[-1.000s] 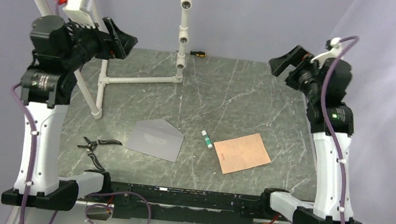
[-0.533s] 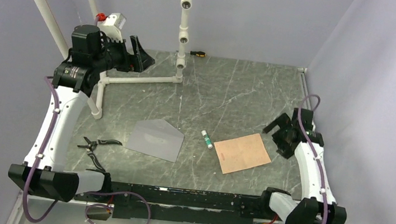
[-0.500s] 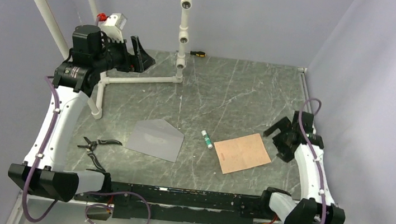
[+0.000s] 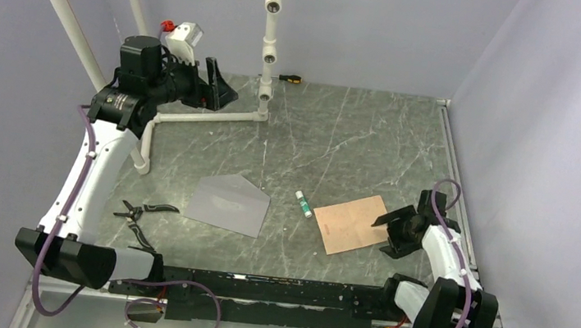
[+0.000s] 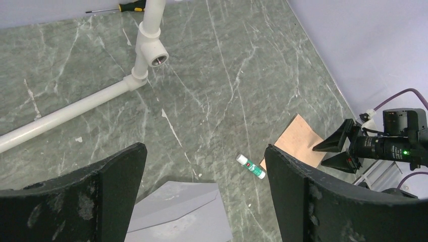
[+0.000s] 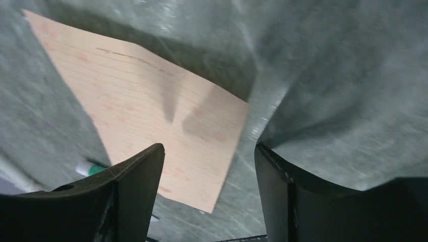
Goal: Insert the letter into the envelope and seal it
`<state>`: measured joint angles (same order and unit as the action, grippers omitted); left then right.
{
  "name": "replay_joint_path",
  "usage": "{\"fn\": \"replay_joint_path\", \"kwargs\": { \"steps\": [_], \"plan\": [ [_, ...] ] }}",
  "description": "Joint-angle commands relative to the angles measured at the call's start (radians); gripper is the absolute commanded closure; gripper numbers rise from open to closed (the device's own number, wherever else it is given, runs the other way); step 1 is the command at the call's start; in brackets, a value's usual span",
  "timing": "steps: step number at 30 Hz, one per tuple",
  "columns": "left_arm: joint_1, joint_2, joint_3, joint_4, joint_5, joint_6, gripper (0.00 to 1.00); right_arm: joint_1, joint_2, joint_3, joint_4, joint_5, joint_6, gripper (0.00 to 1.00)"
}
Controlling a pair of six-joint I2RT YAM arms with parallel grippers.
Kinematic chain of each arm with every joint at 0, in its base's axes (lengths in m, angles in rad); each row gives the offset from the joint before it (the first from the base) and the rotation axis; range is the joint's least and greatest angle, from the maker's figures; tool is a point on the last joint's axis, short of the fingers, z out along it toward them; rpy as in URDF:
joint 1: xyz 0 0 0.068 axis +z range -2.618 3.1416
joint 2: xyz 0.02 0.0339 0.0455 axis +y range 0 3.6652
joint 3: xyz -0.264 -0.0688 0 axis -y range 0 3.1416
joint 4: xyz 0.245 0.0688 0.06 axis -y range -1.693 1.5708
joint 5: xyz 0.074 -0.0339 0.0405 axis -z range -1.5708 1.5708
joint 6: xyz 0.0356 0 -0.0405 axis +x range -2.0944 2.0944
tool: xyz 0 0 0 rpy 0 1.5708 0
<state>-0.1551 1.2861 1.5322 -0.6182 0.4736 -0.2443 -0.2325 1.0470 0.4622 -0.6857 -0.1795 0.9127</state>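
Note:
The tan-orange letter [image 4: 353, 225] lies flat on the marble table, right of centre. The grey envelope [image 4: 226, 203] lies flat to its left, its flap folded open. My right gripper [image 4: 387, 233] hangs low at the letter's right edge, open, with the letter's near corner [image 6: 146, 111] below and between its jaws; nothing is gripped. My left gripper [image 4: 217, 94] is held high at the back left, open and empty. In the left wrist view the envelope [image 5: 176, 214] and the letter [image 5: 298, 141] show far below the left gripper [image 5: 204, 148].
A green-and-white glue stick [image 4: 304, 204] lies between envelope and letter. Black pliers [image 4: 137, 213] lie at the near left. A white pipe frame [image 4: 202, 117] stands at the back left, a screwdriver [image 4: 290, 78] at the back edge. The wall runs close on the right.
The right arm has swung down from high at the back right to the letter's right edge, its jaws narrowing somewhat. The left gripper has shifted slightly to the right.

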Motion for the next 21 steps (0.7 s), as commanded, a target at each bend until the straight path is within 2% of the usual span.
{"fn": "replay_joint_path", "kwargs": {
  "steps": [1,7,12,17,19,21],
  "plan": [
    [-0.004,-0.007,0.044,0.017,-0.009,0.021,0.07,-0.004,0.035,-0.06,0.203,-0.011,0.041,0.33],
    [-0.004,-0.007,0.056,0.043,-0.021,0.008,0.07,-0.003,0.057,-0.092,0.266,0.032,0.024,0.49],
    [-0.004,0.02,0.101,0.042,-0.019,0.0,0.07,-0.002,0.027,-0.102,0.311,0.061,-0.022,0.72],
    [-0.004,0.031,0.081,0.073,0.026,-0.043,0.07,-0.002,-0.001,-0.124,0.414,0.02,-0.09,0.92],
    [-0.004,0.038,0.056,0.092,0.064,-0.069,0.07,-0.002,-0.006,-0.127,0.438,0.0,-0.116,0.98],
    [-0.009,0.047,0.019,0.119,0.091,-0.121,0.07,-0.002,-0.016,-0.13,0.458,-0.019,-0.138,1.0]
  ]
}}
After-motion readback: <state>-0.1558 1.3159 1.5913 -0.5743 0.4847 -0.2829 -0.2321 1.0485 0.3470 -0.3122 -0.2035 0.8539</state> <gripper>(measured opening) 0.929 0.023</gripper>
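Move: The letter's middle lies about 8 cm left of the right hand, 3 cm farther out and some 2 cm below. Its near long edge already runs between the open fingers, close to its right-hand corner. The glue stick is roughly 25 cm left and 8 cm ahead of the right hand, the envelope some 48 cm left and 5 cm ahead. From the left hand the letter lies about 45 cm right, 13 cm back and 36 cm down. Forward, low over the table, the right hand slides about 4.5 cm along with the letter's near edge, its fingers closing from about two-thirds open to shut and pinching that edge near the right-hand corner, while the wrist tilts some 15 degrees so the fingertips swing forward. High up and empty, the left hand rises about 2.5 cm, fingers still open. ##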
